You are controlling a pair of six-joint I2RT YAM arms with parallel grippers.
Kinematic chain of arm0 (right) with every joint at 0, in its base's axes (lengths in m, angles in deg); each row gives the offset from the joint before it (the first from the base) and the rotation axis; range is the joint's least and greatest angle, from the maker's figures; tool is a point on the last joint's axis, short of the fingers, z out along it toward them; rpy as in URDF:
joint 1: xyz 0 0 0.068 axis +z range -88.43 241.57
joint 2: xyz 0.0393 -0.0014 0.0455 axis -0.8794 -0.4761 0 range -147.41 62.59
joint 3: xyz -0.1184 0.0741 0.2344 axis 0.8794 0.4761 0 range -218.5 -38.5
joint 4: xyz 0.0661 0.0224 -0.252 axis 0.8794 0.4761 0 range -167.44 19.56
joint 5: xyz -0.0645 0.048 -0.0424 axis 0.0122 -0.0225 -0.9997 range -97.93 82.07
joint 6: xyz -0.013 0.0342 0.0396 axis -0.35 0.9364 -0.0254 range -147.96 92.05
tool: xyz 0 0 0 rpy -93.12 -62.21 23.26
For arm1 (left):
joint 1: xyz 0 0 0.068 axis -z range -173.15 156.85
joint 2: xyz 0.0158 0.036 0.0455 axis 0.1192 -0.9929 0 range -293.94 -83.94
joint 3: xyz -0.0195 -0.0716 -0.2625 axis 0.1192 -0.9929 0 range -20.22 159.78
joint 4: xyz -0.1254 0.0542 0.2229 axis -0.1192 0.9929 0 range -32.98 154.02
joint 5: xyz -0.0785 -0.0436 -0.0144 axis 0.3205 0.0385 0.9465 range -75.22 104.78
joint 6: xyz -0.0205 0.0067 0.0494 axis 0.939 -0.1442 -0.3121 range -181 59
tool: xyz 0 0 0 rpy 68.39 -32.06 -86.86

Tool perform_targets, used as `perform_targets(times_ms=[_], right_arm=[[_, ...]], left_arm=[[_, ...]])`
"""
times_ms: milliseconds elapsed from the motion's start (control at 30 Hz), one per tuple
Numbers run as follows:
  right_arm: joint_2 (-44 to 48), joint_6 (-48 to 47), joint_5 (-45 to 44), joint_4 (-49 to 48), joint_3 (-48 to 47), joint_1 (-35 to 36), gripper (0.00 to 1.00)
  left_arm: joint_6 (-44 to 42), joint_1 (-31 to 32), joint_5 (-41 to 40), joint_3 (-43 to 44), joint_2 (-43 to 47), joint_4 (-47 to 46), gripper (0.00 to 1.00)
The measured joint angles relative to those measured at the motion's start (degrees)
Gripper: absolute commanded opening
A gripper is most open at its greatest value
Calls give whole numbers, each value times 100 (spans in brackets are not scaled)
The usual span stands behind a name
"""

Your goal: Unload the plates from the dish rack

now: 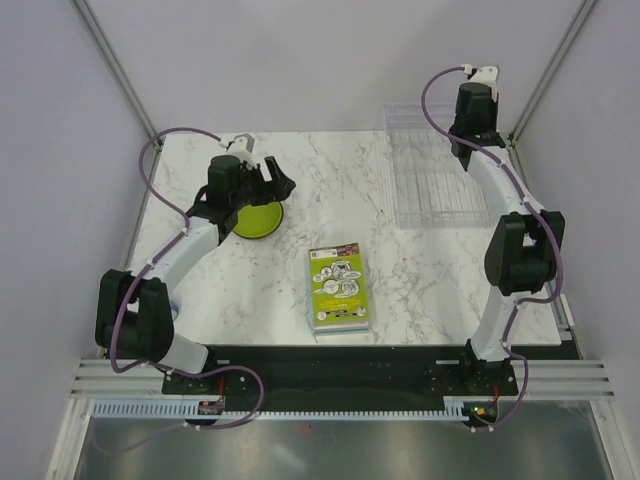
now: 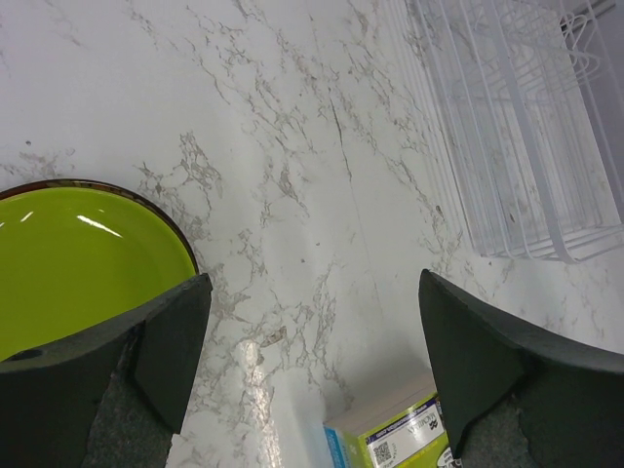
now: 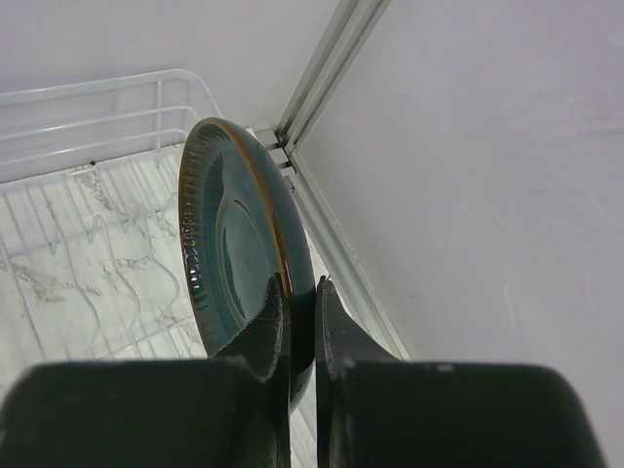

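The plain lime green plate (image 1: 257, 221) lies flat on the marble table at the left; it also shows in the left wrist view (image 2: 78, 253). My left gripper (image 1: 268, 183) is open and empty well above the table beside the plate's right rim (image 2: 312, 292). The clear dish rack (image 1: 435, 170) stands at the back right. My right gripper (image 3: 300, 288) is shut on the rim of a dark plate (image 3: 234, 234), teal-looking with a ribbed brown edge, held on edge above the rack's far right corner (image 3: 88, 224). In the top view that gripper (image 1: 468, 148) hides the plate. No third plate is in view.
A lime-green book (image 1: 340, 288) lies flat at the table's front middle; its corner shows between my left fingers (image 2: 400, 434). The rack's near end (image 2: 517, 127) is to the right of my left gripper. Enclosure walls and a metal corner post (image 3: 322, 68) stand close behind the rack.
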Motion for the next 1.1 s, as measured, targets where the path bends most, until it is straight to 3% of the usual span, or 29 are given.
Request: perform_targets(times_ms=[467, 833, 1100], right_arm=[[1351, 612, 505, 459, 914, 570, 0], [2385, 2223, 2627, 817, 2096, 1019, 0], [2618, 3534, 4011, 273, 3053, 1366, 0]], left_arm=[[7, 0, 13, -208, 337, 70, 95], [396, 0, 382, -328, 297, -304, 95], [802, 0, 802, -651, 101, -984, 95]])
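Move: The dark blue plate, the last one, is already clear of the dish rack in the right hand's grip; the stack topped by the green plate lies about 66 cm to that hand's left, 12 cm nearer the base and 29 cm below. The open left gripper is some 60 cm left, 14 back and 7 lower. The rack's middle is about 7 cm left, 3 farther out and 25 below. From the left hand, the dark plate is about 60 cm right and 16 farther out, roughly level. The dark blue plate, still pinched in the right fingers, rises about 3 cm, then sweeps left across the rack and sinks some 7 cm, while the hand also draws back; overall about 24 cm left and 12 back, towards the open left gripper. The right wrist rolls its left side up some 45 degrees and swings counter-clockwise. The left hand stays open, easing slightly right and back with a small roll. ##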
